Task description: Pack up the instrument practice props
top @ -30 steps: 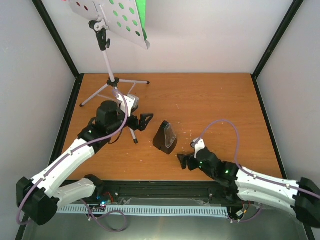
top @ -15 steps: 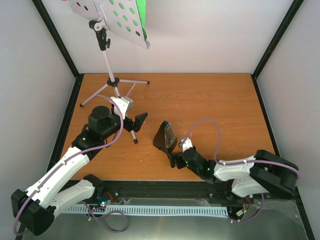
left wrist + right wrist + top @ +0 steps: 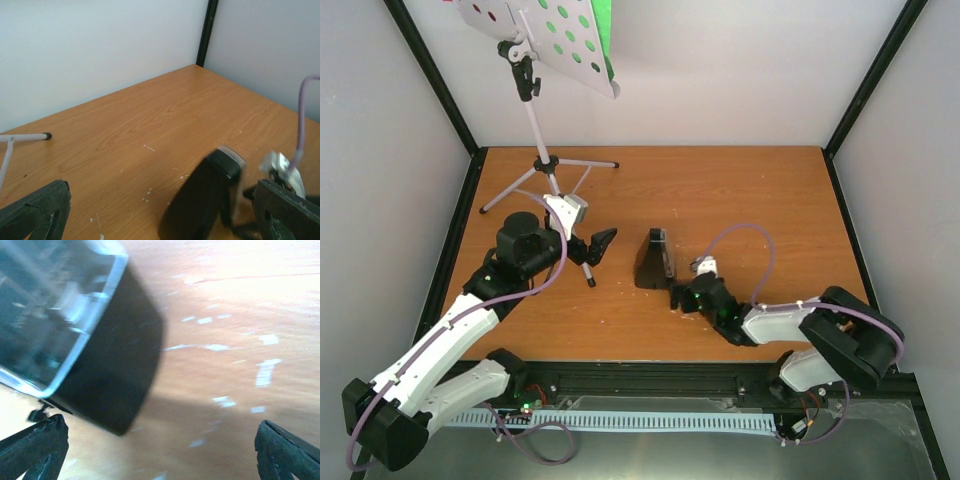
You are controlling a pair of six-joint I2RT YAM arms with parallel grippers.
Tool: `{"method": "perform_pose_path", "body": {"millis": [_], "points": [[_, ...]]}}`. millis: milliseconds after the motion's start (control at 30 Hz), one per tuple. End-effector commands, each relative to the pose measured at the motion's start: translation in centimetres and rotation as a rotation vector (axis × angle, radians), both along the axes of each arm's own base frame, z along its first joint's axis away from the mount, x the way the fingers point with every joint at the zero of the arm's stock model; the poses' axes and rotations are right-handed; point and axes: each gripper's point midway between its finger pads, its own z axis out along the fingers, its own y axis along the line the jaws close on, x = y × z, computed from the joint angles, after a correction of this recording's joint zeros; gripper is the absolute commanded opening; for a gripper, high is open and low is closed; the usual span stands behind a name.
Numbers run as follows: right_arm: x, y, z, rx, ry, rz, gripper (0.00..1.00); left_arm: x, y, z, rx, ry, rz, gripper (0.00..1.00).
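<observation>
The music stand (image 3: 542, 38) stands at the back left, its pale perforated desk high up and its silver tripod legs (image 3: 548, 172) on the table. Green sheets (image 3: 604, 28) show behind the desk, and red shows through its holes. The black metronome (image 3: 653, 262) with its clear cover stands mid-table. My left gripper (image 3: 592, 246) is open and empty, left of the metronome (image 3: 205, 200), which sits between its jaws' line of sight. My right gripper (image 3: 680, 298) is open, just right of the metronome (image 3: 107, 355). The clear cover (image 3: 50, 315) faces this gripper.
Black frame posts (image 3: 435, 80) and pale walls enclose the wooden table (image 3: 760, 190). One tripod leg tip (image 3: 46, 135) lies on the wood at the left of the left wrist view. The right arm's purple cable (image 3: 750, 235) loops above the table.
My right gripper has moved left and forward up to the metronome's right side. The metronome has turned and shifted slightly back. My left gripper rose a little early on, then held still.
</observation>
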Motion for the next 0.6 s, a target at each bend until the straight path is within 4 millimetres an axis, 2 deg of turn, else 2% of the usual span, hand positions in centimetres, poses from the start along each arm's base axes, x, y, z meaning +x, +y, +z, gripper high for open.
{"method": "perform_pose_path", "body": {"millis": [0, 100, 200, 367, 433, 500, 567], "points": [[1.8, -4.9, -0.2, 0.012, 0.042, -0.147, 1.00, -1.3, -2.0, 0.7, -0.013, -0.042, -0.156, 0.99], [2.7, -5.6, 0.8, 0.032, 0.046, -0.140, 1.00, -3.0, -4.0, 0.4, -0.036, -0.020, -0.318, 0.99], [3.2, -5.7, 2.7, 0.045, 0.012, -0.122, 1.00, -3.5, -5.6, 0.1, -0.068, 0.032, -0.422, 0.99], [2.3, -5.8, 6.4, 0.145, -0.050, -0.085, 1.00, -0.8, -8.4, -1.8, -0.053, 0.184, -0.484, 0.99], [1.4, -5.6, 7.4, 0.181, -0.065, -0.050, 1.00, 0.5, -9.7, -2.3, -0.031, 0.216, -0.512, 0.99], [0.6, -5.6, 8.1, 0.212, -0.076, -0.022, 1.00, 0.6, -11.2, -3.1, -0.034, 0.234, -0.616, 0.99], [-0.1, -5.7, 8.9, 0.249, -0.096, -0.006, 1.00, 1.6, -12.3, -3.5, -0.042, 0.228, -0.652, 1.00]]}}
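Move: The metronome stands some 12 cm to the right of the left hand, about 3 cm farther out and roughly 20 cm lower. The music stand's near foot is some 3 cm left of that hand, 1 cm ahead and 28 cm below. From the low right hand, the metronome's middle lies about 6 cm left, 6 cm ahead and 5 cm up. Open left hand swings 10 cm right and down towards metronome's top; open right hand rises 10 cm, shifting rightwards. ##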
